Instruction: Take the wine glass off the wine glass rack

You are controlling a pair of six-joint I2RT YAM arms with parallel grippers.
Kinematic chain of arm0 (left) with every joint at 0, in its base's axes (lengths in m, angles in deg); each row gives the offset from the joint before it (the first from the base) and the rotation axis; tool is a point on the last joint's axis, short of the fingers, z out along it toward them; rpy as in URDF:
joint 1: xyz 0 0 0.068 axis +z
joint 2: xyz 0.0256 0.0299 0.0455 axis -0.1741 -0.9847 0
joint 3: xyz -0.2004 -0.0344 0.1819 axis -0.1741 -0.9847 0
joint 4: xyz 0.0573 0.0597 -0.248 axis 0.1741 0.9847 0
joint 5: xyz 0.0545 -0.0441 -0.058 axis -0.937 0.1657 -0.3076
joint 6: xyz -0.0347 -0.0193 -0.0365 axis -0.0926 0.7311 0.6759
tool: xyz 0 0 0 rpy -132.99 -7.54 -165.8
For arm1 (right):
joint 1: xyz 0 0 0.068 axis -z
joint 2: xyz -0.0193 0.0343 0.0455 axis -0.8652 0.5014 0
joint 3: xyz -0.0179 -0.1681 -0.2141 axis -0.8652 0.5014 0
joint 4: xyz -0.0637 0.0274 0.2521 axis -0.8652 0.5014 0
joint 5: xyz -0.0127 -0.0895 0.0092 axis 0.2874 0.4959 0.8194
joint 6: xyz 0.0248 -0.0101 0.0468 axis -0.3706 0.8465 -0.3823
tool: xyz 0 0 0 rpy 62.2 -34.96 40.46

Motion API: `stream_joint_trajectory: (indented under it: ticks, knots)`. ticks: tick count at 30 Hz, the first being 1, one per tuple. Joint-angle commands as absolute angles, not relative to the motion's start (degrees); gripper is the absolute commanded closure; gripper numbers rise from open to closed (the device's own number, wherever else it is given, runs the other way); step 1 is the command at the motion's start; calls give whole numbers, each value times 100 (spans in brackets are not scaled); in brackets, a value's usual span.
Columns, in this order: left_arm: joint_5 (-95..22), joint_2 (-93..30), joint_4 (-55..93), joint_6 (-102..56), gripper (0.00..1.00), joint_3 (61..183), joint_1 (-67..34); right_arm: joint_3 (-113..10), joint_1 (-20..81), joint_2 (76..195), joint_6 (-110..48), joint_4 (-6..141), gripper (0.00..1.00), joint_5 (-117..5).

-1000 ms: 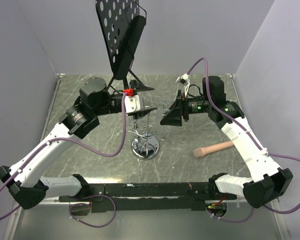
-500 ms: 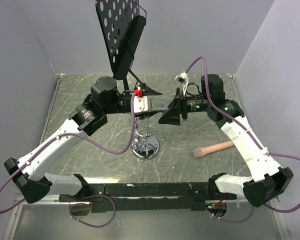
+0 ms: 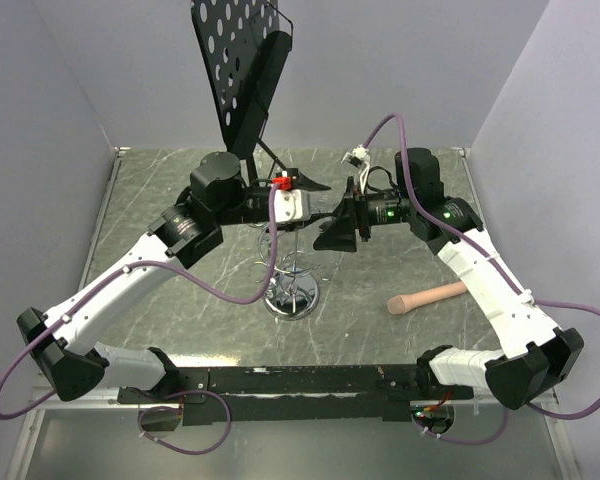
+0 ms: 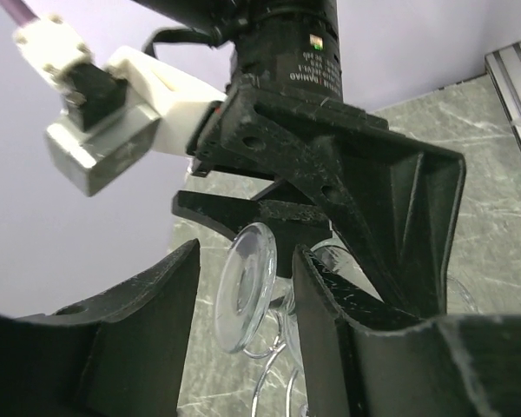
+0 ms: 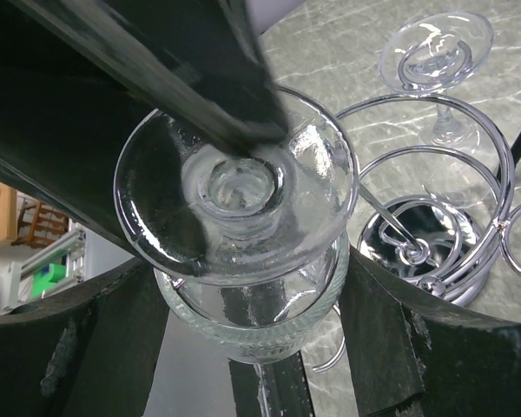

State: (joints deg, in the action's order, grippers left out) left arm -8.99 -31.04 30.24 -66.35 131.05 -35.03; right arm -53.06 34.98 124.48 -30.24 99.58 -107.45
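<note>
The wine glass (image 5: 252, 287) is held on its side above the chrome wine glass rack (image 3: 291, 296). Its bowl sits between the fingers of my right gripper (image 5: 247, 291), and both pads touch its sides. Its round foot (image 4: 246, 287) stands on edge between the fingers of my left gripper (image 4: 246, 261). The left jaws are apart, with a gap showing on the foot's left side. In the top view the left gripper (image 3: 298, 214) and right gripper (image 3: 333, 228) face each other over the rack.
A second glass (image 5: 436, 45) hangs from a wire loop of the rack, above its shiny base (image 5: 421, 248). A black perforated music stand (image 3: 242, 75) rises behind. A wooden peg (image 3: 427, 297) lies on the table to the right.
The left arm has swung right to the rack's top, and its jaws have narrowed around the glass foot. The right gripper has shifted slightly left, its opening unchanged.
</note>
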Motion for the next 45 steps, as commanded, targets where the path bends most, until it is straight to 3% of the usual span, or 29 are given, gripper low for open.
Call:
stream_joint_trajectory:
  ticks: [1, 9, 11, 14, 17, 20, 21, 24, 29, 45]
  knots:
    - [-756, -3204, 2793, -6692, 50, 13056, -3515, -5791, 3398, 12442, -2872, 9662, 100, -10943]
    - [-721, -3336, 2968, -6903, 60, 13065, -3524, -5870, 3380, 12513, -2854, 9688, 100, -10925]
    - [-764, -3362, 3013, -6912, 67, 13065, -3524, -5905, 3380, 12530, -2846, 9697, 100, -10925]
    - [-878, -3310, 2908, -6956, 99, 12917, -3524, -5923, 3380, 12548, -2854, 9715, 100, -10934]
    - [-967, -3239, 2705, -6982, 99, 12740, -3524, -5932, 3380, 12548, -2863, 9732, 100, -10978]
    - [-1046, -3292, 2802, -6930, 99, 12793, -3533, -5932, 3389, 12574, -2898, 9715, 91, -11013]
    - [-1089, -3292, 2784, -6912, 99, 12775, -3533, -5923, 3389, 12574, -2916, 9706, 84, -11030]
    - [-1230, -3301, 2688, -6684, 99, 12714, -3524, -5871, 3398, 12548, -2977, 9636, 46, -10978]
    - [-1415, -3319, 2644, -6368, 99, 12696, -3436, -5879, 3450, 12530, -3118, 9583, 0, -10846]
    - [-1679, -3503, 2415, -5006, 99, 12748, -2971, -5696, 3907, 11969, -1853, 10242, 0, -9687]
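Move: The wine glass, already gripped by the bowl in the right hand, tilts with its foot up and forward; its middle is about 3 cm back, 2 cm right and 2 cm below the left hand, and about 2 cm ahead, 1 cm left and 2 cm above the right hand. From the left hand, the rack's middle is roughly 3 cm back, 5 cm left and 20 cm down; a second glass hangs level with it, some 11 cm left and 12 cm down. The left hand eases right and down a centimetre or so onto the glass's foot and shuts its half-open fingers, pinching the thin disc by its two faces, while the right hand keeps the bowl almost still. Once the foot is held, the right fingers open fully and let go of the bowl, the right hand backing off about 4 cm forward, right and up, as the left carries the glass some 5 cm down and 4 cm forward, its wrist turning about 15 degrees. ##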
